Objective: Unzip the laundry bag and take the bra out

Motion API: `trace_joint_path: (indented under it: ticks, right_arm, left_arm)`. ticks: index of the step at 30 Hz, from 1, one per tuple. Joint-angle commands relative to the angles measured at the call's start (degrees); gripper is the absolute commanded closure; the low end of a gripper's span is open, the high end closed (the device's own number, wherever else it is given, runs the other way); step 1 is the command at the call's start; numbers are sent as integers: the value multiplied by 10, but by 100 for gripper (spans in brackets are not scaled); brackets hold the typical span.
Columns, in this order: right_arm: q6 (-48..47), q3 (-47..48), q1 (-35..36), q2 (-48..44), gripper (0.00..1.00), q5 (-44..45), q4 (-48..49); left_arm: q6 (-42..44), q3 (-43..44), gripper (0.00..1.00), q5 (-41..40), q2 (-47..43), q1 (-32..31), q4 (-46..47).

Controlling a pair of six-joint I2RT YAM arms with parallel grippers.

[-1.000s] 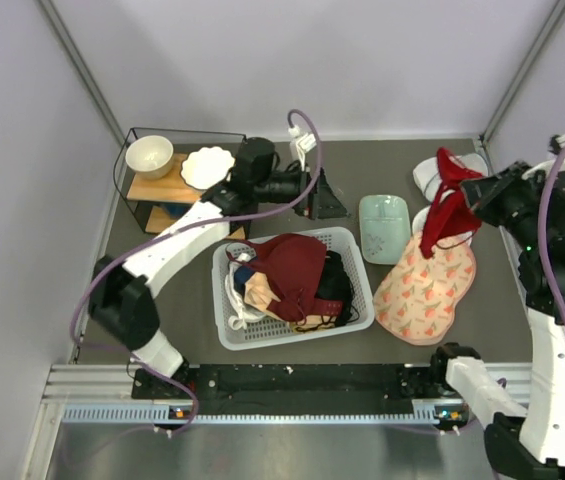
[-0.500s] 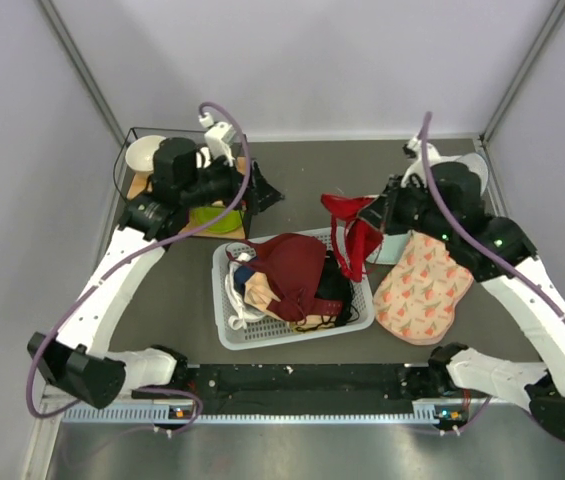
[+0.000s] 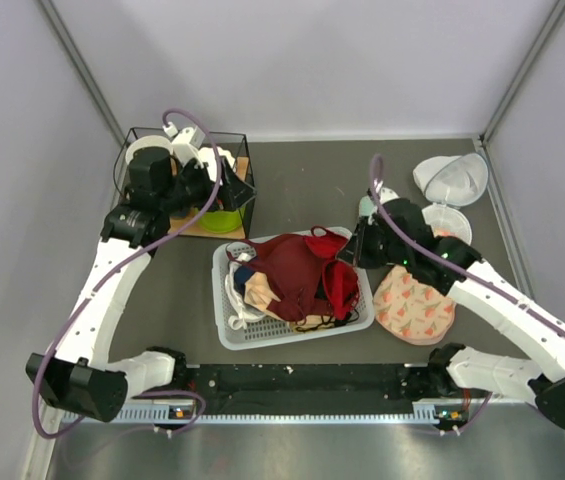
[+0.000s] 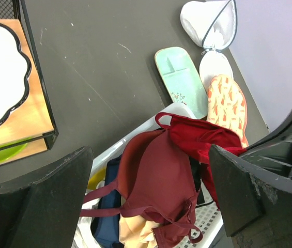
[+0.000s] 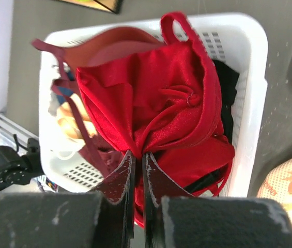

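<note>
The laundry bag (image 3: 414,303), a white mesh pouch, lies on the table behind and to the right of the white basket (image 3: 224,330); it also shows in the left wrist view (image 4: 228,103). The bright red bra (image 3: 337,280) hangs down into the basket's right side, over a black garment. My right gripper (image 3: 354,250) is shut on a fold of the bra (image 5: 156,98), with the fingertips (image 5: 130,165) pinching the red fabric above the basket. My left gripper (image 3: 237,190) is open and empty, high up by the wire shelf; its view looks down on the basket (image 4: 148,155).
The basket holds a maroon garment (image 3: 292,265), a black one and paler pieces. A mint-green tray (image 4: 179,77) lies behind the basket. The white mesh laundry bag lies at the back right. A black wire shelf (image 3: 177,190) with a bowl and a plate stands at the back left.
My right gripper has carried the red bra left from above the pouch and down onto the basket. My left arm has drawn back left to the wire shelf.
</note>
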Motion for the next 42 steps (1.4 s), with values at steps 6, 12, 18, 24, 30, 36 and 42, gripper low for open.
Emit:
trace_joint_path:
  ticks: [6, 12, 18, 24, 30, 36, 42]
  right_arm:
    - [57, -101, 11, 19, 100, 20, 116]
    - [51, -120, 13, 78, 100, 14, 135]
    - [45, -145, 20, 122, 100, 29, 159]
    - [41, -156, 35, 131, 100, 29, 163]
    - [37, -155, 52, 57, 100, 89, 142]
    - [15, -87, 52, -4, 51, 116, 62]
    - [9, -21, 52, -27, 17, 123, 13]
  left_arm:
    - [-39, -29, 1, -18, -47, 4, 65]
    - [-46, -26, 1, 16, -46, 4, 62]
    - [-40, -30, 1, 22, -54, 4, 61]
    - [-47, -28, 1, 37, -46, 4, 67]
    - [-45, -25, 1, 36, -41, 4, 69]
    - [-53, -22, 1, 43, -34, 4, 81]
    - [-66, -20, 1, 54, -22, 4, 101]
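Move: The right hand holds the red bra, gathered in its fingertips. The laundry basket's middle is roughly 12 cm to that hand's left, 1 cm ahead and 17 cm below. The maroon bra in the basket lies about 13 cm left, 1 cm ahead and 12 cm down. The floral bag is some 20 cm right and 3 cm ahead, flat on the table. From the left hand the basket's middle is about 12 cm right, 9 cm back and 27 cm below. Keeping its pinch on the red bra, the right hand sinks about 13 cm almost straight down onto the right-hand part of the heaped basket and tips down some 10 degrees. It stays low briefly, opens its fingers to about three quarters to let go, and climbs about 10 cm straight back up, away from the clothes, levelling as it rises. ##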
